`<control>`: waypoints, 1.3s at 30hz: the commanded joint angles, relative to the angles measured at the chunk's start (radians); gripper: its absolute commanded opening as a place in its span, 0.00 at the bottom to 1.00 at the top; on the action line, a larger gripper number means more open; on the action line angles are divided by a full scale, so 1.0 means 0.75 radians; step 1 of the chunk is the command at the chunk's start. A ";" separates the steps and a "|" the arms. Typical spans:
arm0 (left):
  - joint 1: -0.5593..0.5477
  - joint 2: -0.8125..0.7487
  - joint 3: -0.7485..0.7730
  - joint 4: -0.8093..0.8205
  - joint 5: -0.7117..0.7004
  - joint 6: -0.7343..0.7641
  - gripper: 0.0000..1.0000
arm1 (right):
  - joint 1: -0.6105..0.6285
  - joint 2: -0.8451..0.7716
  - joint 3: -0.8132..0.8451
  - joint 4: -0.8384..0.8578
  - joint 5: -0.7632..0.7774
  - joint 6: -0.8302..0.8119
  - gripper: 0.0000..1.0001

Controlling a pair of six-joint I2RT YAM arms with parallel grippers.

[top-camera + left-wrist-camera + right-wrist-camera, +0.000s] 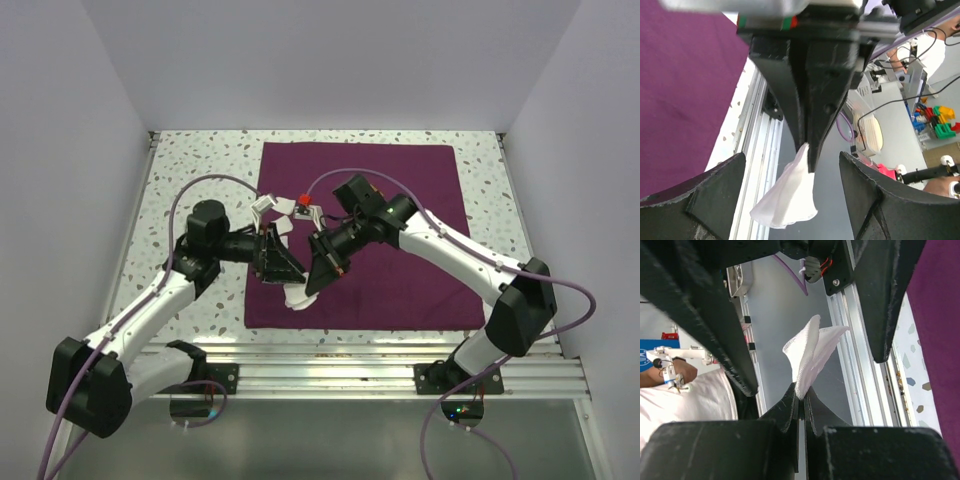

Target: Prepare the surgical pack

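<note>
The maroon cloth (400,200) lies flat on the table. Above its left part the two grippers meet tip to tip. My right gripper (318,280) is shut on a white gauze square (296,296), pinching one corner so the rest hangs free. In the right wrist view the gauze (812,352) fans out from the closed tips of that gripper (801,392). My left gripper (278,262) is open, its fingers (710,195) standing wide on either side of the gauze (787,197) without touching it. Tray, scissors and forceps are out of view.
The speckled table (200,170) is walled in white at left, right and back. An aluminium rail (350,365) runs along the near edge by the arm bases. Purple cables loop over both arms.
</note>
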 commanded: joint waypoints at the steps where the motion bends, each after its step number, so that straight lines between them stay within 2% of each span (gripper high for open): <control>1: -0.016 -0.035 -0.020 0.054 0.075 -0.010 0.79 | 0.000 -0.069 0.006 -0.005 -0.062 -0.004 0.00; 6: -0.040 -0.049 -0.035 0.048 0.130 -0.024 0.78 | 0.000 -0.065 0.045 -0.060 -0.060 -0.039 0.00; 9: -0.046 -0.064 -0.055 0.052 0.146 -0.038 0.74 | 0.002 -0.055 0.068 -0.090 -0.048 -0.055 0.00; 11: -0.050 -0.068 -0.065 0.064 0.156 -0.057 0.68 | 0.000 -0.038 0.084 -0.105 -0.044 -0.076 0.00; 12: -0.048 -0.068 -0.070 0.066 0.159 -0.063 0.60 | 0.000 -0.036 0.084 -0.105 -0.042 -0.078 0.00; 14: -0.055 -0.060 -0.068 0.068 0.163 -0.073 0.51 | 0.002 -0.038 0.084 -0.099 -0.042 -0.074 0.00; 15: -0.055 -0.058 -0.068 0.068 0.163 -0.075 0.43 | 0.000 -0.036 0.088 -0.093 -0.042 -0.072 0.00; 17: -0.055 -0.056 -0.066 0.074 0.154 -0.083 0.36 | 0.002 -0.026 0.094 -0.101 -0.038 -0.074 0.00; 19: -0.055 -0.047 -0.063 0.082 0.150 -0.092 0.17 | 0.000 -0.016 0.109 -0.105 -0.024 -0.072 0.00; 20: -0.055 -0.043 -0.059 0.078 0.148 -0.092 0.00 | 0.002 -0.010 0.117 -0.117 0.017 -0.068 0.00; 22: -0.055 -0.035 -0.051 0.060 0.132 -0.081 0.00 | 0.002 0.015 0.156 -0.152 0.097 -0.066 0.13; 23: -0.055 -0.035 -0.043 0.052 0.124 -0.075 0.00 | 0.000 0.023 0.176 -0.174 0.184 -0.049 0.15; 24: -0.051 -0.031 -0.039 0.021 0.093 -0.049 0.00 | -0.002 0.031 0.190 -0.185 0.244 -0.041 0.22; 26: -0.046 -0.017 0.000 -0.058 0.046 0.018 0.00 | -0.009 0.050 0.221 -0.219 0.420 0.008 0.30; 27: -0.030 -0.007 0.016 -0.217 0.010 0.067 0.00 | -0.017 0.058 0.231 -0.230 0.550 0.024 0.33; 28: -0.012 0.024 0.035 -0.299 -0.088 0.175 0.00 | -0.031 0.064 0.242 -0.250 0.638 0.047 0.43; 30: 0.084 0.071 0.065 -0.469 -0.185 0.272 0.00 | -0.098 0.066 0.223 -0.277 0.812 0.120 0.52; 32: 0.182 0.083 0.057 -0.517 -0.224 0.293 0.00 | -0.204 0.058 0.175 -0.295 0.866 0.177 0.55; 33: 0.274 0.081 0.059 -0.531 -0.303 0.311 0.00 | -0.247 0.056 0.152 -0.297 0.850 0.192 0.56; 34: 0.305 0.086 0.069 -0.559 -0.373 0.338 0.00 | -0.284 0.050 0.131 -0.297 0.838 0.200 0.56; 35: 0.334 0.096 0.128 -0.679 -0.464 0.372 0.00 | -0.345 0.050 0.099 -0.305 0.829 0.200 0.56; 36: 0.401 0.120 0.141 -0.705 -0.609 0.387 0.00 | -0.366 0.050 0.090 -0.313 0.823 0.194 0.56; 39: 0.583 0.165 0.119 -0.664 -0.698 0.357 0.00 | -0.385 0.058 0.096 -0.354 0.827 0.149 0.56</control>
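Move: The gauze hangs from the right hand's closed fingers, its middle about 2 cm to that hand's left and 1 cm back. From the open left hand it is some 2 cm back, level sideways and about 2 cm lower. The metal tray lies roughly 18 cm ahead of the left hand, 31 cm to its left and 23 cm below; the nearest loose gauze on the cloth is about 19 cm ahead, 10 cm left, also 23 cm down. With the right hand holding the gauze nearly still, the left hand eases about 3 cm back so the gauze sits between its pads and shuts on it, after which the right fingers open to a bit over half and let go. The hands then part: the left carries the pinched gauze some 12 cm forward with 8 cm left and 8 cm down towards the tray, turning counter-clockwise, while the empty right draws away forward, to the right and down, turning some 35 degrees clockwise. ##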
